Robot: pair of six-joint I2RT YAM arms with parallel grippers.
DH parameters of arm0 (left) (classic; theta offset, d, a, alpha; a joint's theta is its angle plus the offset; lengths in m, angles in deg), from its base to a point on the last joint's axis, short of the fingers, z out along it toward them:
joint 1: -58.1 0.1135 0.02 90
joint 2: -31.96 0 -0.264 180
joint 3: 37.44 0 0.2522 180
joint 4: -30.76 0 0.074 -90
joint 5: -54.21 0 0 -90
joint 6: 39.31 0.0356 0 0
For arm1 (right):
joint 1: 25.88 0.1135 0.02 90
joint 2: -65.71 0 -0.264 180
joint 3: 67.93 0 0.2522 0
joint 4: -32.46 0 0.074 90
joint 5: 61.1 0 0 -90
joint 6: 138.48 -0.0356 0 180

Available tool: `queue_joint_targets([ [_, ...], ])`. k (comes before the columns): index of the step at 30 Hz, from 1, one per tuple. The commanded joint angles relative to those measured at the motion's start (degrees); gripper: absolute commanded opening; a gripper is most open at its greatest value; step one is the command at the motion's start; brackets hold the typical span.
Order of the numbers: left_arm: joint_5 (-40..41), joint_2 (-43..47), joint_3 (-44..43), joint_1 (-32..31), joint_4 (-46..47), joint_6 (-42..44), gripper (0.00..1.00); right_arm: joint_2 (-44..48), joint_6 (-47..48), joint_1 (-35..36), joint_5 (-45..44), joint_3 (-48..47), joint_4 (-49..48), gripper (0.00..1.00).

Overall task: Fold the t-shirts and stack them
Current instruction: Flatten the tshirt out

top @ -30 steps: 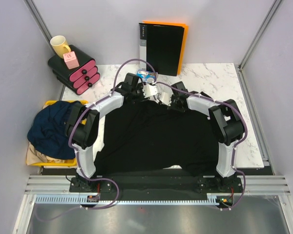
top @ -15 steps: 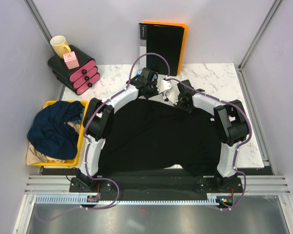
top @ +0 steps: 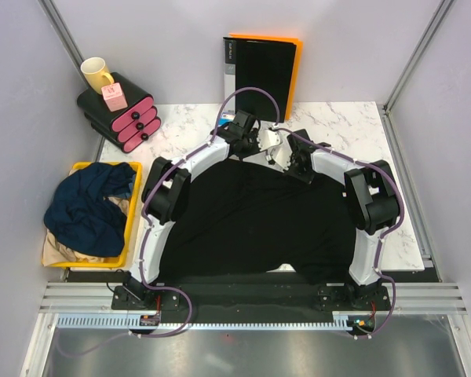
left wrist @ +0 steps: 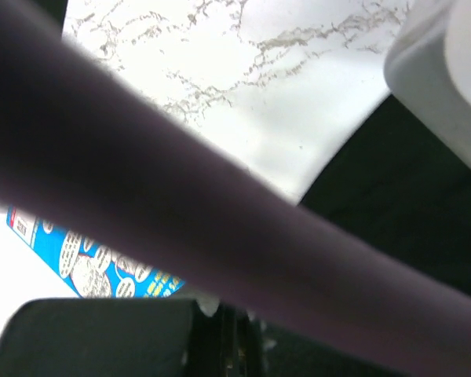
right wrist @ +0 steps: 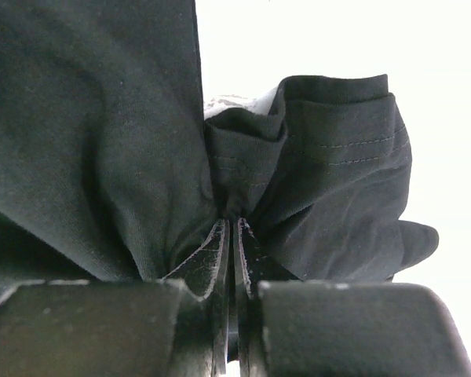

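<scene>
A black t-shirt (top: 251,224) lies spread over the marble table (top: 353,126). Both grippers meet at its far edge. My right gripper (top: 282,155) (right wrist: 234,228) is shut on a bunched fold of the black t-shirt (right wrist: 102,133). My left gripper (top: 258,144) (left wrist: 231,338) is shut beside it at the shirt's edge. A purple cable (left wrist: 180,196) hides its tips, so cloth between them cannot be made out. A navy t-shirt (top: 85,208) is heaped in a yellow bin (top: 82,166), over a tan t-shirt (top: 59,250).
A black binder with an orange back (top: 261,75) stands against the far wall. Black-and-pink drawers (top: 119,116) at the far left carry a yellow mug (top: 96,73) and a pink box (top: 115,97). A blue printed packet (left wrist: 78,259) lies by the left gripper.
Both arms have moved a little to the right. The left gripper has shut, and the right one has tightened.
</scene>
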Motion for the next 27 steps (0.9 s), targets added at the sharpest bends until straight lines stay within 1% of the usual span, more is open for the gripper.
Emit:
queue_joint_targets([
  [1,19.92,-8.46,-1.20,3.64,-2.19,-6.12,0.02,5.81,5.93,3.22,8.41,-4.28,-0.33,0.06],
  [5,21.08,-9.69,-1.73,3.73,-3.69,-5.86,0.02,5.81,5.49,3.57,8.68,-5.33,-0.24,0.06],
  [11,20.72,-10.57,-2.08,4.43,-6.85,-5.33,0.02,6.34,5.22,4.09,9.03,-5.78,-0.16,0.06],
  [14,21.78,-9.78,-1.03,5.48,-7.12,-6.20,0.02,6.95,5.31,4.18,8.42,-5.51,-0.42,0.06],
  [19,18.89,-6.01,0.73,7.59,-6.68,-8.67,0.02,8.62,3.29,2.96,6.92,-3.76,-2.96,0.06],
  [21,17.57,-4.43,3.10,7.51,-4.58,-8.32,0.02,9.59,3.20,2.86,6.92,-2.62,-2.97,0.14],
  [22,17.04,-3.29,3.97,7.51,-3.70,-8.58,0.02,9.85,3.29,2.95,6.92,-2.26,-2.88,0.20],
  [23,16.69,-1.54,5.81,7.42,-1.69,-8.58,0.02,9.94,3.20,3.04,6.92,-1.83,-2.88,0.36],
  [25,15.37,0.32,7.23,6.89,-0.27,-8.14,0.02,9.68,3.11,3.56,6.92,-1.56,-2.62,0.50],
  [26,14.84,2.07,8.54,6.72,0.87,-7.97,0.02,9.33,2.77,3.83,6.92,-1.64,-2.44,0.59],
  [27,13.53,3.04,9.16,6.28,1.32,-7.53,0.04,9.15,2.50,4.00,6.92,-1.73,-2.53,0.66],
])
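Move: In the right fingers the bunched sleeve of the t-shirt is already pinched, its cuff pointing out some 7 cm ahead and level left-right. From the left hand that pinch lies about 15 cm to the right, 6 cm back and 5 cm lower. The blue book is roughly 6 cm ahead of the left hand, 4 cm to its left and 4 cm below; the black binder's middle stands about 9 cm ahead, 1 cm right and 9 cm above it. Holding almost still on the sleeve, the right hand keeps its pinch after a half-centimetre drift to the right, then opens its fingers to about half and lets go, easing some 1.5 cm left. The left hand, fingers shut throughout, edges less than 1 cm forward towards the book, pauses, then backs off about 1.5 cm to the left and 1 cm back. ##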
